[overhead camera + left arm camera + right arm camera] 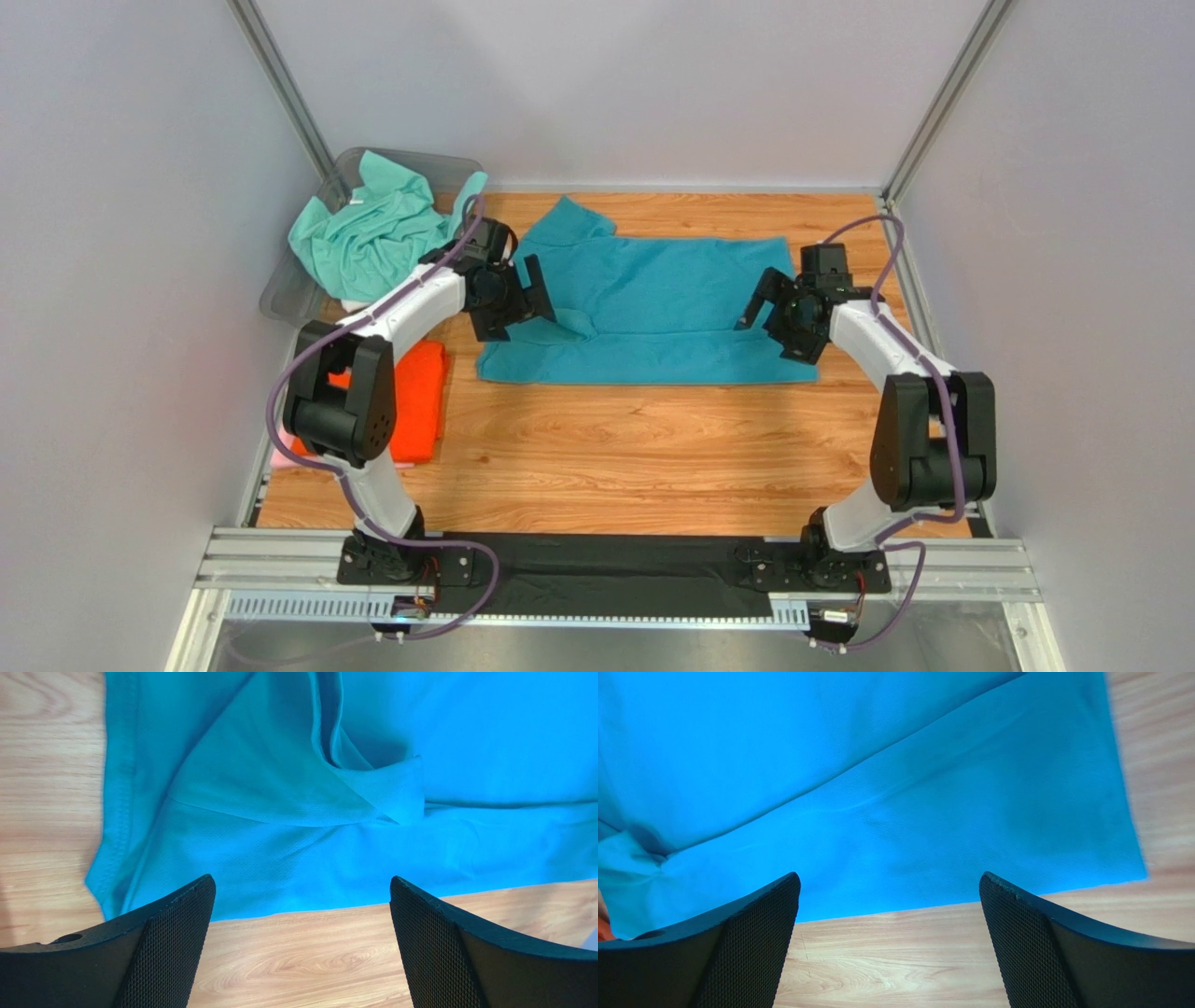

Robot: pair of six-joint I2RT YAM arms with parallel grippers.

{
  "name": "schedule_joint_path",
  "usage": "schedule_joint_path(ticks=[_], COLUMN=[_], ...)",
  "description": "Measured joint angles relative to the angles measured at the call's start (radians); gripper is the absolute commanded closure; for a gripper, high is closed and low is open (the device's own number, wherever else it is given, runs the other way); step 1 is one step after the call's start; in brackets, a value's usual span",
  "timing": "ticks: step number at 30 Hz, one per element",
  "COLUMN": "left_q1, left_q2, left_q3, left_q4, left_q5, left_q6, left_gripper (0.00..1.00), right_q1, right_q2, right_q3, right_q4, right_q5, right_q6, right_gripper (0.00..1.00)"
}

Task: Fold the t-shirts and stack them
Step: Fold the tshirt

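Observation:
The teal-blue t-shirt [638,315] lies spread across the middle of the wooden table, folded lengthwise, with a sleeve [568,224] sticking out at the far left. My left gripper [516,308] hovers over its left end, open and empty. In the left wrist view the shirt [281,784] shows a creased sleeve fold, and the gripper [302,903] spans its near edge. My right gripper [776,319] is over the right end, also open and empty. The right wrist view shows the flat shirt [878,791] beyond that gripper [889,896]. An orange t-shirt [418,399] lies folded at the left.
A clear grey bin [302,280] at the back left holds a crumpled mint-green t-shirt [368,231]. Bare wood [631,448] runs between the teal shirt and the arm bases. White walls close in on the sides and the back.

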State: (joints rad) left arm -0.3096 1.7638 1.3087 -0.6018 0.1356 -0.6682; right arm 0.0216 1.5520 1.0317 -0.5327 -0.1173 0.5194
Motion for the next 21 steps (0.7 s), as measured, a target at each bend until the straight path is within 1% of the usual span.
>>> schedule_joint_path(ticks=[7,11,15,17,21], left_q1=[0.0,0.0,0.003,0.002,-0.005], left_q2=[0.052,0.061,0.007,-0.05,-0.194], left_q3=[-0.074,-0.151,-0.232,-0.309,-0.469], left_q4=[0.096,0.16,0.228,0.269,0.287], left_q5=[0.068,0.098,0.116,0.126,0.132], left_q6=[-0.018,-0.035,-0.048,-0.057,-0.064], left_gripper=[0.0,0.0,0.0,0.0,0.0], right_q1=[0.021,0.02,0.018,0.018,0.021], right_q2=[0.113,0.128,0.076,0.023,-0.121], right_q3=[-0.006,-0.051,-0.122,-0.183,-0.314], right_q4=[0.06,0.098,0.163,0.18,0.165], right_q5=[-0.04,-0.051,-0.057,-0.06,-0.062], right_q6=[-0.022,-0.032,-0.038,-0.036,-0.022], right_gripper=[0.0,0.0,0.0,0.0,0.0])
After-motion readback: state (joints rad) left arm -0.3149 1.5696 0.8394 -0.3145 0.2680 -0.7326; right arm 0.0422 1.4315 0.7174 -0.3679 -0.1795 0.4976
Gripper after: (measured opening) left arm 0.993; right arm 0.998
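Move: The t-shirt lies spread sideways beneath both open grippers, its near strip already folded over. Its middle is about 3 cm ahead of the left hand, 18 cm to its right and some 6 cm below; from the right hand it is roughly 5 cm ahead, 18 cm left and 6 cm down. The orange folded stack sits about 22 cm left of the left hand, 10 cm back and 5 cm below, the clothes bin 22 cm left and 13 cm ahead, at nearly hand height. The t-shirt is pressed down on near its left and right ends by the open fingertips, both hands dropping about 5 cm onto the folded near strip, the left easing back a little as it sinks. Then both stay low and draw straight back towards the robot, some 5 cm in contact and quickening, fingers wide open, dragging the cloth along. ##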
